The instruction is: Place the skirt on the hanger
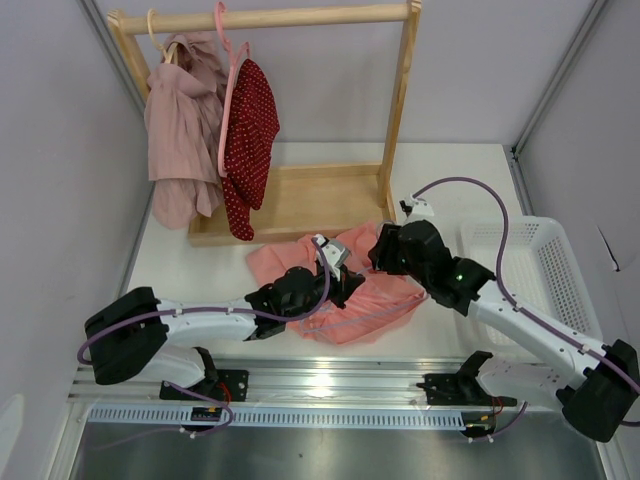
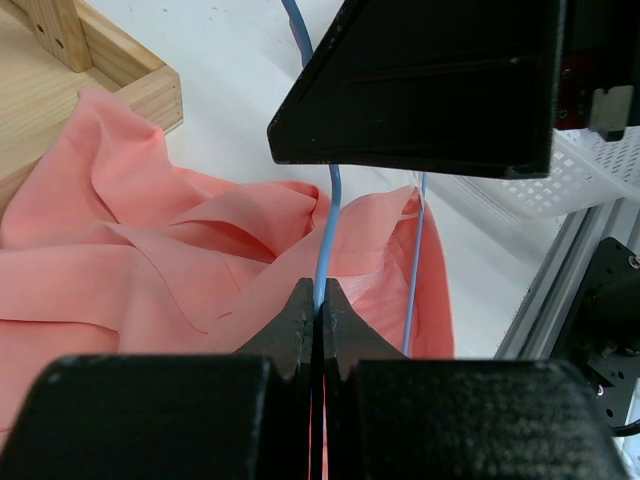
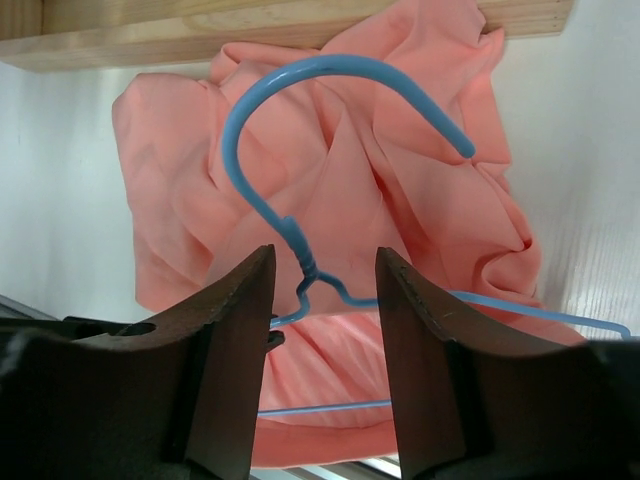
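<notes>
The salmon-pink skirt (image 1: 300, 262) lies crumpled on the table in front of the rack base, also seen as the skirt (image 2: 150, 260) and the skirt (image 3: 400, 190). The light-blue wire hanger (image 3: 300, 75) is held up above it, hook towards the rack. My left gripper (image 2: 320, 298) is shut on one wire of the hanger (image 2: 333, 210); the skirt lies just below the wire. My right gripper (image 3: 325, 262) is open, its fingers (image 3: 240, 300) either side of the hanger's twisted neck without touching it. From above, the left gripper (image 1: 335, 275) and the right gripper (image 1: 385, 252) meet over the skirt.
The wooden rack (image 1: 300, 205) stands behind, carrying a mauve-pink garment (image 1: 180, 130) on a cream hanger (image 1: 152, 25) and a red dotted garment (image 1: 250, 130) on a pink hanger (image 1: 228, 100). A white basket (image 1: 545, 260) sits at the right.
</notes>
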`<state>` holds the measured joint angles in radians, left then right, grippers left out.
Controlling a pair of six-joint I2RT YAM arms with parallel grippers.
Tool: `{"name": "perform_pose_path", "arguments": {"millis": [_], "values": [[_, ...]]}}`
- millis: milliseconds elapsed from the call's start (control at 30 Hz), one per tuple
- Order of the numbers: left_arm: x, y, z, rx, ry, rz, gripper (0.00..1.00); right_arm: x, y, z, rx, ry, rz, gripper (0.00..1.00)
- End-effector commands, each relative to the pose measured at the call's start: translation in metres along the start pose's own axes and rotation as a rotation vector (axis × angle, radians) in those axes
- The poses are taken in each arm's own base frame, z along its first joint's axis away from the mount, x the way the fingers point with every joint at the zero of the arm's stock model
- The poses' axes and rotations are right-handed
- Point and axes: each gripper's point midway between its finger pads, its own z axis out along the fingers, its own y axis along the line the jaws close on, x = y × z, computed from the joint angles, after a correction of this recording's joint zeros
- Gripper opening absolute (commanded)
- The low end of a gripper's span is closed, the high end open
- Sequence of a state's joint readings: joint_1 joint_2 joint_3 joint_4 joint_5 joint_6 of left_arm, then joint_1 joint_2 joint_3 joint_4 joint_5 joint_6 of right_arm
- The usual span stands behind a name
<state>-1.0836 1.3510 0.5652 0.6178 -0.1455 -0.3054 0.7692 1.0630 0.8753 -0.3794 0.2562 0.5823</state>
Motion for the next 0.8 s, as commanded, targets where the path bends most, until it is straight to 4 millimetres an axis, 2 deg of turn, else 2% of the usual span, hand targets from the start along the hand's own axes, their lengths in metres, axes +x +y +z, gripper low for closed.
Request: {"name": "perform_pose_path", "arguments": {"millis": [0, 200, 367, 400, 533, 767], "values": [[-0.0250, -0.0126, 0.0052, 0.039, -0.057, 0.007, 0.00, -0.0229, 0.0091, -0.0014, -0.010, -0.077, -0.007, 0.49], [-0.0233, -0.0133, 0.0055, 0.041, -0.047, 0.010, 0.00, -0.0247, 0.0131, 0.0023, -0.007, -0.082, -0.019, 0.37], [-0.0229, -0.0125, 0.0066, 0.035, -0.038, 0.016, 0.00, -0.0211, 0.0123, 0.0032, 0.010, -0.078, -0.026, 0.19], [-0.0231, -0.0124, 0.0071, 0.033, -0.037, 0.016, 0.00, -0.0210, 0.0112, 0.0031, 0.018, -0.080, -0.029, 0.11], [-0.0220, -0.0113, 0.0071, 0.024, -0.024, 0.016, 0.00, -0.0202, 0.0113, 0.0006, 0.030, -0.091, -0.043, 0.00], [-0.0243, -0.0069, 0.0091, -0.016, 0.002, 0.014, 0.00, -0.0210, 0.0114, -0.0026, 0.040, -0.106, -0.076, 0.00]]}}
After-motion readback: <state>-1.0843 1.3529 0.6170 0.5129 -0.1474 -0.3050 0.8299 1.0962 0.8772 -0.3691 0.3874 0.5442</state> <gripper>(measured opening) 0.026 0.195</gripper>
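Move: The hanger's neck, just under its hook, sits almost between the right hand's open fingers, about 1 cm to its left and 1 cm lower. The skirt lies spread below, its middle some 4 cm to that hand's left, 2 cm back and 12 cm down; the rack base's near right corner is roughly 9 cm ahead, 3 cm to the right and 10 cm down. From the left hand the neck is about 5 cm ahead and 5 cm to the right, 1 cm higher. The right hand eases down under 1 cm and closes on the hanger's neck while the left keeps its grip. ##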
